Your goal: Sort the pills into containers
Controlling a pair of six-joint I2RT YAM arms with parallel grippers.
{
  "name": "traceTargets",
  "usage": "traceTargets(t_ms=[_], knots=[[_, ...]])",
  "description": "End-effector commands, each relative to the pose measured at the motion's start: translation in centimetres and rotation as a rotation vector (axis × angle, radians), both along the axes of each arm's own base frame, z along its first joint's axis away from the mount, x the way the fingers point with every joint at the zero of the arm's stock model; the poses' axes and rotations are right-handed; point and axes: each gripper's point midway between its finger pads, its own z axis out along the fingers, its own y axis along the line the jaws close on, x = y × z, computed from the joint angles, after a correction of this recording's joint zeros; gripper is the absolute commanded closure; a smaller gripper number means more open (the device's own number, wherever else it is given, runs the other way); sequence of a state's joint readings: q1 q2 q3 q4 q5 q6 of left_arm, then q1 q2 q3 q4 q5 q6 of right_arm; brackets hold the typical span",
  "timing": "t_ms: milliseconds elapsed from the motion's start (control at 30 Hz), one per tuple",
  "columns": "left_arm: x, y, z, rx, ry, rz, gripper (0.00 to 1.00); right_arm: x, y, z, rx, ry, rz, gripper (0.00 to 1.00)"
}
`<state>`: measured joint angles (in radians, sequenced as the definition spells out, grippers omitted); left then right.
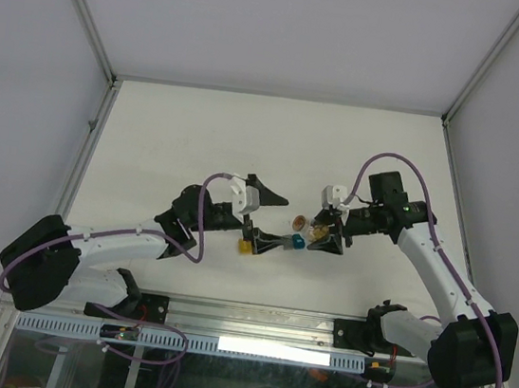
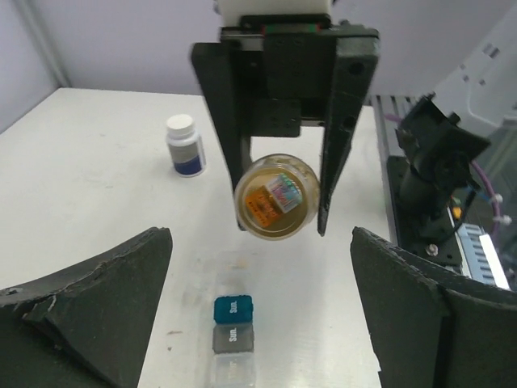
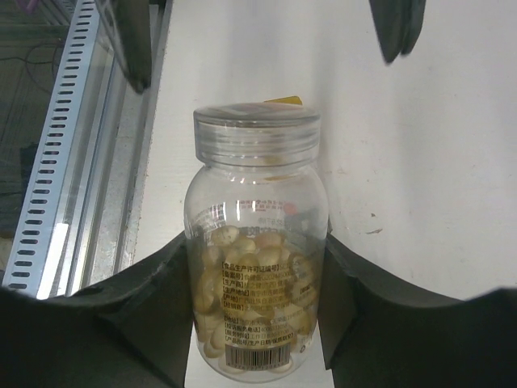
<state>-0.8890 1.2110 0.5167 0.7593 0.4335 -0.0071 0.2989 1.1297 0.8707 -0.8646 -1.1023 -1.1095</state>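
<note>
The containers are a short strip of compartments (image 1: 274, 244) on the table, with a yellow end (image 1: 246, 248) and a blue one (image 1: 299, 242). In the left wrist view the blue (image 2: 233, 309), grey and clear compartments lie between my open left gripper's (image 2: 258, 271) jaws, lids shut. My left gripper (image 1: 261, 219) is empty. My right gripper (image 1: 324, 233) is shut on a round clear vial (image 3: 257, 267) with its clear cap on, held well above the table beyond the strip (image 2: 275, 196). Cream-tan pills (image 3: 242, 283) fill the vial. No loose pills show.
A small white bottle with a white cap (image 2: 184, 145) stands on the table beyond the vial, to the left in the left wrist view. A metal rail (image 3: 56, 202) runs along the table's near edge. White walls enclose the table on three sides.
</note>
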Motion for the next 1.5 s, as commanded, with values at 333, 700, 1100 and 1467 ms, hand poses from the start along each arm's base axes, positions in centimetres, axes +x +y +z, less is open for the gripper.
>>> traceTargets(t_ms=[333,700,1100,1467], knots=[[0.0,-3.5,1.9,0.013,-0.18,-0.159,0.31,-0.2,0.6,1.4,0.055,-0.05,0.054,1.0],[-0.6,-3.9,1.8,0.022,-0.138,-0.203,0.48,-0.3,0.7,1.5,0.057,-0.049,0.055,1.0],[-0.7,-4.0,1.7,0.024,-0.054,-0.205,0.79,-0.3,0.7,1.6,0.057,-0.053,0.054,1.0],[1.5,-2.0,3.5,-0.216,0.458,0.181,1.0,0.7,0.6,1.5,0.035,-0.047,0.01,1.0]])
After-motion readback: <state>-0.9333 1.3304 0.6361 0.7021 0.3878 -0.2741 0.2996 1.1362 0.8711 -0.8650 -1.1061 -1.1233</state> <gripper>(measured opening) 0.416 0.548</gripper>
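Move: Just beyond the left hand's open fingers, the jar cap faces them, about 4 cm to the right at the same reach and height; the jar body follows some 8 cm to the right, held by the right hand. From the left hand, the teal pill box lies on the table roughly 13 cm below, 5 cm right and 2 cm ahead, the yellow pill box about 7 cm left and 1 cm back. The cap sits some 4 cm left of the right hand, 1 cm ahead and 1 cm above. Sliding about 4 cm to its right onto the jar cap, the left hand closes from wide open and pinches the rim between its fingertips, then rolls about its pointing direction some 20 degrees, counter-clockwise seen facing the cap. The right hand stays put and keeps its hold on the jar body. ##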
